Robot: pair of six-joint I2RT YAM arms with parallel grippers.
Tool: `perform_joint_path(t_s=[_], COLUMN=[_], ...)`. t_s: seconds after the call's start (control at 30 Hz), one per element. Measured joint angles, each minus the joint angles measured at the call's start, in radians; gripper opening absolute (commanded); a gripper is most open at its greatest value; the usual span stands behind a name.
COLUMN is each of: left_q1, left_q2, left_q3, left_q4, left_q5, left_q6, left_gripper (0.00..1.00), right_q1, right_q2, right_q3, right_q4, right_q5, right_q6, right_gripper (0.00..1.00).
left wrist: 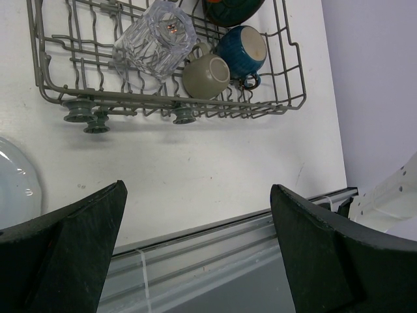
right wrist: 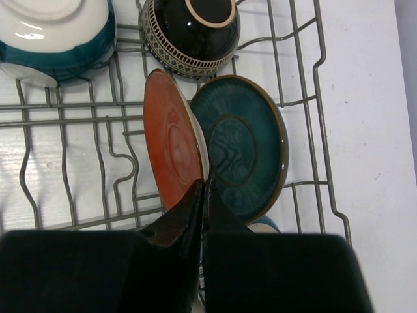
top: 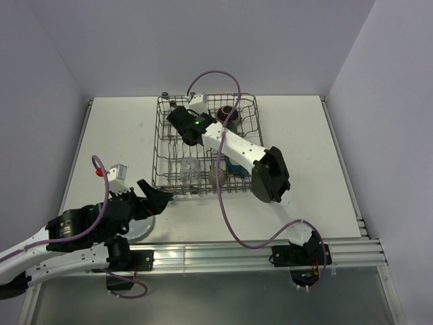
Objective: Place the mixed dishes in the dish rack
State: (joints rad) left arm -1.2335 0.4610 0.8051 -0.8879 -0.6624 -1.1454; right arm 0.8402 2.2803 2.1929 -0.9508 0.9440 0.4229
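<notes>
The grey wire dish rack [top: 164, 145] stands at the table's middle back. In it lie a clear glass [left wrist: 156, 39], a beige cup [left wrist: 207, 76] and a blue mug [left wrist: 242, 51]. An orange-red plate [right wrist: 171, 140] and a teal plate [right wrist: 238, 147] stand on edge side by side, behind them a dark patterned bowl [right wrist: 190, 26] and a white-inside bowl [right wrist: 52, 32]. My right gripper [right wrist: 204, 186] is shut, its tips at the lower rims where the two plates meet. My left gripper [left wrist: 195, 215] hangs open and empty over the table's front edge, near the rack's front left corner. A pale plate [left wrist: 10, 189] lies on the table beside it.
An aluminium rail [top: 223, 254] runs along the near table edge under the left gripper. The right arm [top: 237, 145] lies across the rack with its purple cable [top: 226, 203] looping down to the base. Walls close in at left, back and right.
</notes>
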Motion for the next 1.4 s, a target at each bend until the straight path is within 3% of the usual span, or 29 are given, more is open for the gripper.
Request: perform_joint_path(t_s=[0.47, 0.6, 0.63, 0.73, 0.77, 0.87, 1.13, 1.4], left_q1=[0.000, 0.000, 0.000, 0.000, 0.000, 0.000, 0.000, 0.000], left_q2=[0.017, 0.021, 0.021, 0.021, 0.021, 0.024, 0.055, 0.120], left_q3=[-0.001, -0.001, -0.001, -0.001, -0.001, 0.006, 0.060, 0.189], left_q4=[0.000, -0.002, -0.002, -0.014, -0.018, -0.029, -0.085, -0.175], left_q5=[0.002, 0.003, 0.004, 0.004, 0.004, 0.003, -0.018, -0.099], left_q6=[-0.001, -0.005, -0.009, -0.021, -0.023, -0.027, -0.025, -0.019], left_gripper=[0.98, 0.99, 0.99, 0.99, 0.99, 0.99, 0.99, 0.99], right_q1=[0.001, 0.001, 0.001, 0.003, 0.003, 0.007, 0.056, 0.211], right_q2=[0.017, 0.017, 0.017, 0.015, 0.014, 0.011, -0.120, -0.575], right_q3=[-0.018, -0.022, -0.022, -0.038, -0.050, -0.084, -0.209, -0.590], right_q4=[-0.012, -0.026, -0.029, -0.023, -0.022, -0.023, -0.029, 0.123], right_q5=[-0.064, -0.082, -0.087, -0.099, -0.100, -0.105, -0.116, -0.226], right_q6=[0.071, 0.091, 0.098, 0.114, 0.117, 0.135, 0.210, 0.349], right_gripper=[0.01, 0.16, 0.27, 0.45, 0.60, 0.72, 0.77, 0.76])
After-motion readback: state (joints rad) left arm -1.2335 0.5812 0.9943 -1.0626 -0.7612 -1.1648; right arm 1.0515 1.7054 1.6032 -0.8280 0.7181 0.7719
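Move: Just beyond and below the right fingertips, which already pinch the orange plate by its near edge, is its place in the rack: its middle will be some 4 cm ahead and 8 cm down. The teal plate is about 4 cm right and 3 cm ahead of the hand, the black bowl 8 cm ahead and 3 cm right, and the teal bowl 7 cm ahead and 9 cm left, all roughly 9 cm lower. From the left hand the same place is about 31 cm ahead, 18 cm right and 14 cm below. Easing the orange plate down beside the teal one, the right hand sinks about 3 cm still shut, then opens to about three quarters while sinking a little further and drawing back. Off the plate, it pulls back quickly and climbs about 9 cm towards the glass and grey mug, rolling its left side up. The left hand, wide open and empty, finally lifts some 3 cm and drifts left. ##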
